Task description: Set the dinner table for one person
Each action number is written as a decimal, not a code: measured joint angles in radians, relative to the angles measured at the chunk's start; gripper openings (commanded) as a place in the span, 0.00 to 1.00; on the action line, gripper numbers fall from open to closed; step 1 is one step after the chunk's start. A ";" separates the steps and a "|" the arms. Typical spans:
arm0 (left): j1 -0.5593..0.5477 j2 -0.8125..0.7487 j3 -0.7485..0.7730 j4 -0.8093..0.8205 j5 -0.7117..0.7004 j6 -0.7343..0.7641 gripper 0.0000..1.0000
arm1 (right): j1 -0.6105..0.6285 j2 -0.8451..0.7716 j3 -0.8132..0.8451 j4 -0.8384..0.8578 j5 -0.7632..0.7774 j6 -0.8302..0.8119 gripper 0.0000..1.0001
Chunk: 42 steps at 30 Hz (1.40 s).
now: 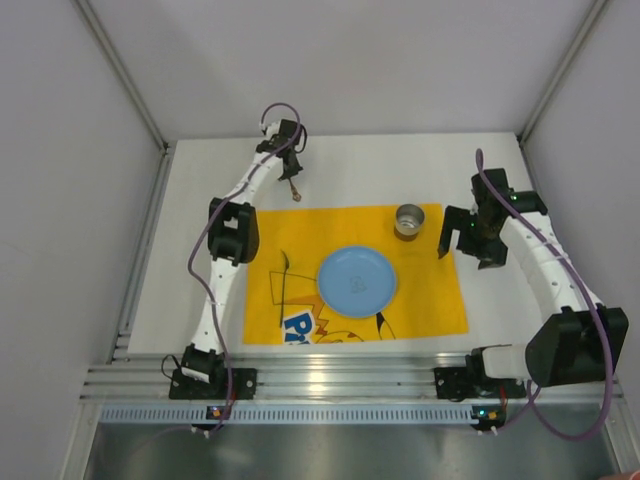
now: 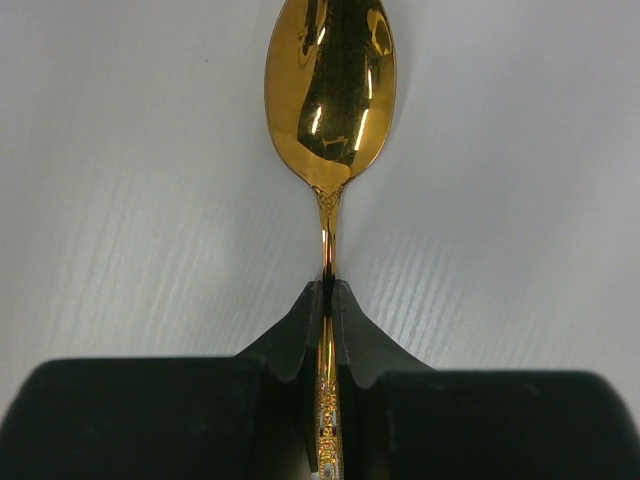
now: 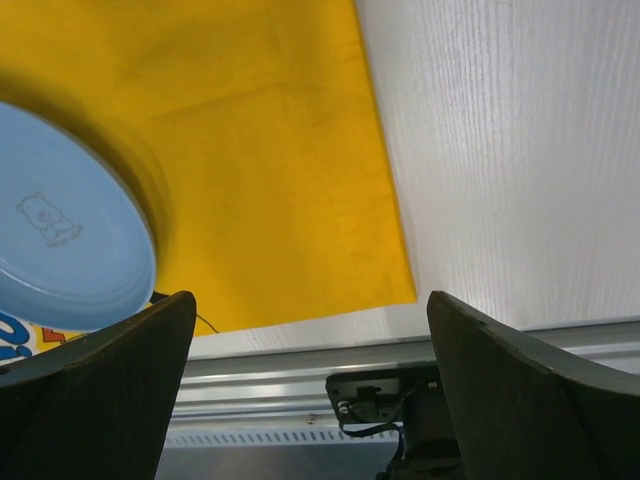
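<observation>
A golden spoon (image 2: 330,90) lies on the white dinner table (image 1: 200,250), just beyond the far edge of the yellow placemat (image 1: 430,300). My left gripper (image 2: 328,285) is shut on the spoon's thin handle, with the bowl pointing away from the fingers. From above, the left gripper (image 1: 291,172) and the spoon (image 1: 295,192) sit at the back left. A blue plate (image 1: 356,281) rests in the middle of the placemat, and a metal cup (image 1: 409,221) stands at its far right corner. My right gripper (image 1: 468,245) hovers open and empty beside the cup, over the placemat's right edge (image 3: 385,200).
The ribbed aluminium rail (image 1: 330,380) runs along the near table edge, with both arm bases bolted to it. Grey walls close in the table on the left, back and right. The blue plate (image 3: 60,240) shows at the left of the right wrist view.
</observation>
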 measured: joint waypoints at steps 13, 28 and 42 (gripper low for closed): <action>0.047 -0.141 -0.195 0.082 0.203 0.034 0.00 | -0.001 -0.029 -0.005 0.063 -0.166 0.017 1.00; -0.459 -0.723 -0.562 0.074 0.180 -0.163 0.00 | 0.036 -0.174 -0.189 0.462 -0.657 0.312 1.00; -0.722 -0.747 -0.557 -0.006 0.022 -0.312 0.00 | 0.083 -0.410 -0.411 0.646 -0.715 0.481 0.75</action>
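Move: The left gripper has the spoon's handle pinched at the table. The open right gripper, where the spoon is going, stands some 37 cm back, 43 cm to the right and 12 cm higher. From the left hand the plate lies about 36 cm back and 18 cm right, the cup 19 cm back and 32 cm right. From the right hand the spoon is about 36 cm ahead, 43 cm left and 12 cm down; the plate is roughly level and 25 cm left, the cup 18 cm ahead and 11 cm left. Lift the spoon off the table and carry it back and right, some 30 cm each way and 20 cm up, to above the mat beside the plate, left fingers staying shut as that hand turns clockwise. Meanwhile bring the right gripper left and a bit up to meet the spoon's handle, rolling its fingers about 50 degrees to point left, and start closing them late. ##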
